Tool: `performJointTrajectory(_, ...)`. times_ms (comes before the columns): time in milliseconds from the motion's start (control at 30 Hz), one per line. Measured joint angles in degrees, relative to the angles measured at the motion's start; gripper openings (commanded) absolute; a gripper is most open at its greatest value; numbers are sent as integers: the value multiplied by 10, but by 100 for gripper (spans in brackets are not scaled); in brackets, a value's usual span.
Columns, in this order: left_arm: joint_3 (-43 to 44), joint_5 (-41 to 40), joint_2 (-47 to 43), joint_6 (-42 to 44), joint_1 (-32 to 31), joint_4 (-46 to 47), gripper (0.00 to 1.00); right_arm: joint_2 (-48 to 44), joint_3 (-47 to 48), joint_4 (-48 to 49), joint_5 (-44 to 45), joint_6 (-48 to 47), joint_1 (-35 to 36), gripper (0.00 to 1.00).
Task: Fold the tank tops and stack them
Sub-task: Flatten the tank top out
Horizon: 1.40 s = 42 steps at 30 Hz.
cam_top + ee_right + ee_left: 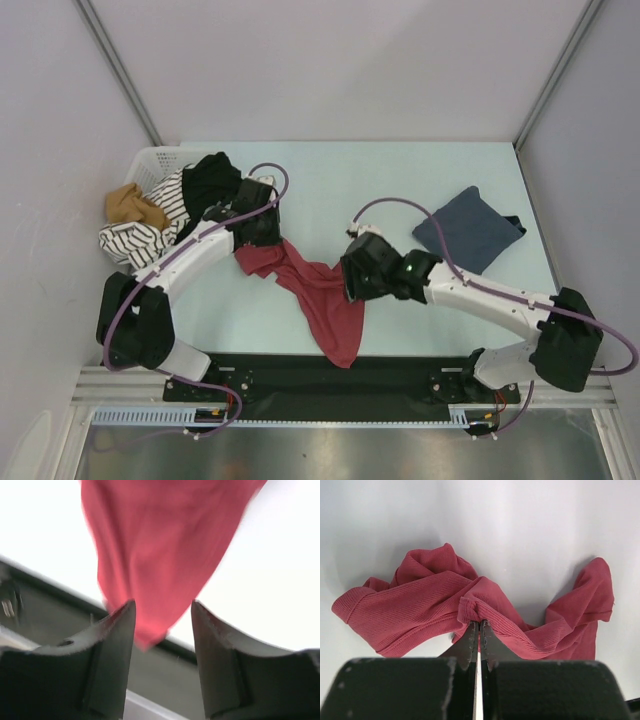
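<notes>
The brick red tank top lies crumpled and stretched across the table from the left arm toward the near edge, its lower end hanging over the black base rail. My left gripper is shut on a bunched fold of the red tank top at its upper end. Over the middle of the cloth hangs my right gripper, jaws open, with the red tank top blurred beyond its fingertips and nothing pinched between them. At the back right lies the slate blue-grey tank top, folded.
A white basket at the back left holds striped, black and tan clothes. The black base rail runs along the near edge. White walls enclose the table on three sides.
</notes>
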Motion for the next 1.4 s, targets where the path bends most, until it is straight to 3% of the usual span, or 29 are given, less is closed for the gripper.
performJointTrajectory(167, -3, -10, 9, 0, 0, 4, 0, 62, 43, 37, -34, -56, -113, 54)
performJointTrajectory(467, -3, -30, 11, 0, 0, 5, 0, 171, 49, 111, -127, -81, -217, 52)
performJointTrajectory(1033, -7, -35, 25, 0, 0, 20, 0, 227, -7, 227, -197, -41, -274, 54)
performJointTrajectory(1133, -7, -35, 25, 0, 0, 23, 0, 224, -21, 249, -205, -36, -282, 40)
performJointTrajectory(1167, -7, -35, 25, 0, 0, 24, 0, 224, -24, 255, -207, -35, -283, 28)
performJointTrajectory(1267, -7, -35, 25, 0, 0, 25, 0, 224, -33, 263, -209, -31, -286, 7)
performJointTrajectory(1400, -7, -35, 25, 0, 0, 26, 0, 223, -33, 261, -203, -34, -286, 0)
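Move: My right hand is empty and open over the red tank top. The cloth's bunched right-hand corner lies roughly 13 cm ahead, 3 cm to its right and 10 cm below; the tail at the table's front edge is about 9 cm back and 1 cm left. The folded navy tank top lies around 23 cm ahead and 25 cm right. From my left hand, still pinching the red cloth, that corner is some 17 cm right, 3 cm nearer my base and 9 cm lower. I swing my right hand forward about 14 cm, edging a few centimetres right, and sink it some 9 cm to the red tank top's right-hand corner, tilting and turning the wrist clockwise by about 20 degrees in all. Only once down there do I shut the open fingers and pinch the cloth just in from its tip. My left hand keeps its pinch and settles a centimetre or two lower. ##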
